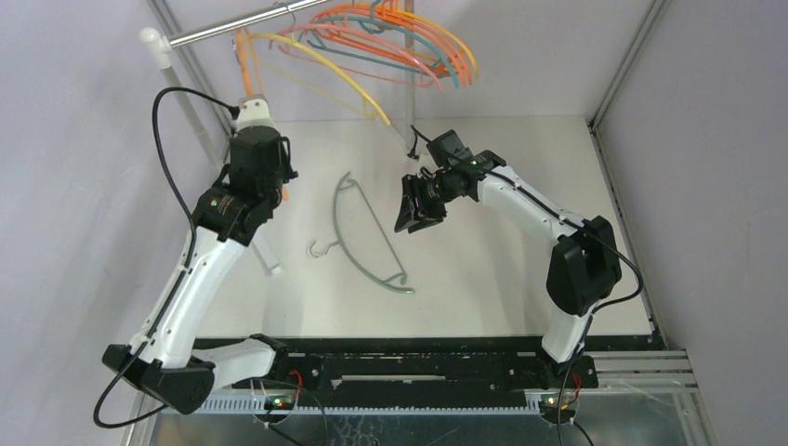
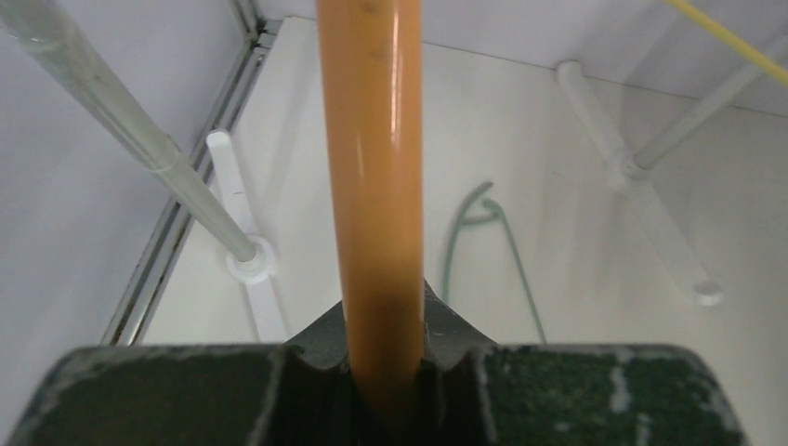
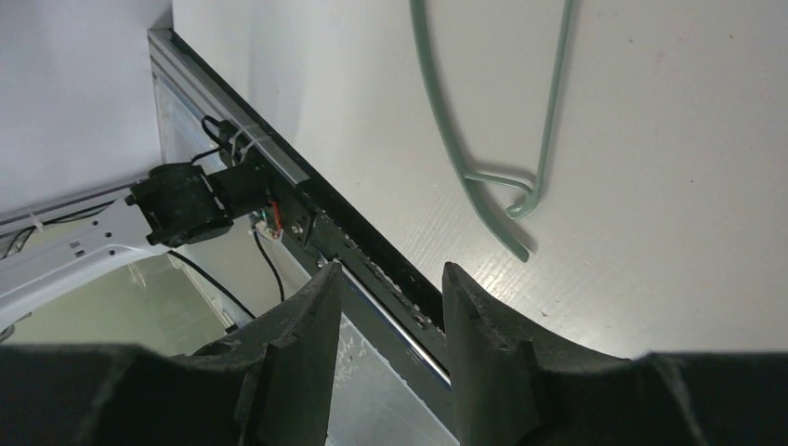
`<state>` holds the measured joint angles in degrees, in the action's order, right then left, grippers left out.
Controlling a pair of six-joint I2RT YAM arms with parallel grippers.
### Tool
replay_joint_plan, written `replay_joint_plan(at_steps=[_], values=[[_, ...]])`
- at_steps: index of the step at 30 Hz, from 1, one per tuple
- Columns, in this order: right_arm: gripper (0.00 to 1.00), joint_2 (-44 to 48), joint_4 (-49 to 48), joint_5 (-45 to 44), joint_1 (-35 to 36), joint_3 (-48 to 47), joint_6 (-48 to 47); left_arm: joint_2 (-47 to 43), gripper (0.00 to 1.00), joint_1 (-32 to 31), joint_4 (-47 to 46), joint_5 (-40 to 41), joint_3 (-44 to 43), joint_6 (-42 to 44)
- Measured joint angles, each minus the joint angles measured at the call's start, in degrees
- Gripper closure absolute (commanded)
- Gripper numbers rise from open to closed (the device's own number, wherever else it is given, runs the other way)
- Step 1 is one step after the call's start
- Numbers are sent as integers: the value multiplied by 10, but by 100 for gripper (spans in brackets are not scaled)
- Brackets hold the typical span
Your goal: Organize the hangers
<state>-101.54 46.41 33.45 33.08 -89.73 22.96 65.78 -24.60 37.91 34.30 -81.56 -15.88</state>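
Several hangers (image 1: 409,42) in orange, pink and teal hang bunched on the silver rail (image 1: 232,30), and a yellow hanger (image 1: 339,72) droops below them. My left gripper (image 1: 251,104) is raised under the rail's left end, shut on an orange hanger (image 1: 245,56). In the left wrist view that hanger's orange bar (image 2: 372,167) runs straight up from between the jaws of the left gripper (image 2: 384,311). A teal hanger (image 1: 364,237) lies flat on the table. Just to its right hovers my right gripper (image 1: 409,206), open and empty. In the right wrist view the right gripper (image 3: 390,279) points toward the table's near edge, and the teal hanger (image 3: 446,121) lies beyond.
White posts (image 1: 160,48) carry the rail, and their straight feet (image 2: 249,265) rest on the table at the left and back middle (image 2: 650,186). Grey walls close in both sides. A black track (image 3: 372,251) runs along the table's near edge.
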Motion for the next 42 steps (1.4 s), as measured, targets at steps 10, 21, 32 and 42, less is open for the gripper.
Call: replay_joint_plan(at_steps=[10,21,32,42], values=[[49,-10,29,-4,7,-16,-44,46,100,96,-1,-34,-36,9],[50,-10,54,0,4,-16,-72,156,100,134,-3,-94,-145,-13],[50,0,74,2,-10,0,-85,222,100,128,12,-202,-189,-21],[47,0,78,-8,-16,2,-100,263,20,101,22,-284,-226,-22]])
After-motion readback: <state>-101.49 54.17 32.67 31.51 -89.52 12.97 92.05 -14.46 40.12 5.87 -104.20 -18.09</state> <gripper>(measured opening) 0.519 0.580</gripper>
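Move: The left hand already holds the orange hanger, its hook end up and away. The bare stretch of rail just left of the yellow hanger lies about 25 cm ahead, 3 cm right and 12 cm higher; the yellow hanger hangs askew some 20 cm ahead and 8 cm right, slightly above, with the bunch of hung hangers roughly 22 cm ahead and 22 cm right. From the empty right hand, that rail spot is about 30 cm ahead, 20 cm left and 30 cm up. The left hand carries the orange hanger forward about 11 cm towards the rail, first swinging some 4 cm left and rising slightly, then sweeping about 10 cm back to the right and sinking around 4 cm to set the hook over the rail beside the yellow hanger, the wrist turning clockwise some 20 degrees on that sweep. Only at the very end do its fingers open around the hanger's body, while the empty right hand, fingers still half open, drifts about 3 cm right and slightly down above the table. ##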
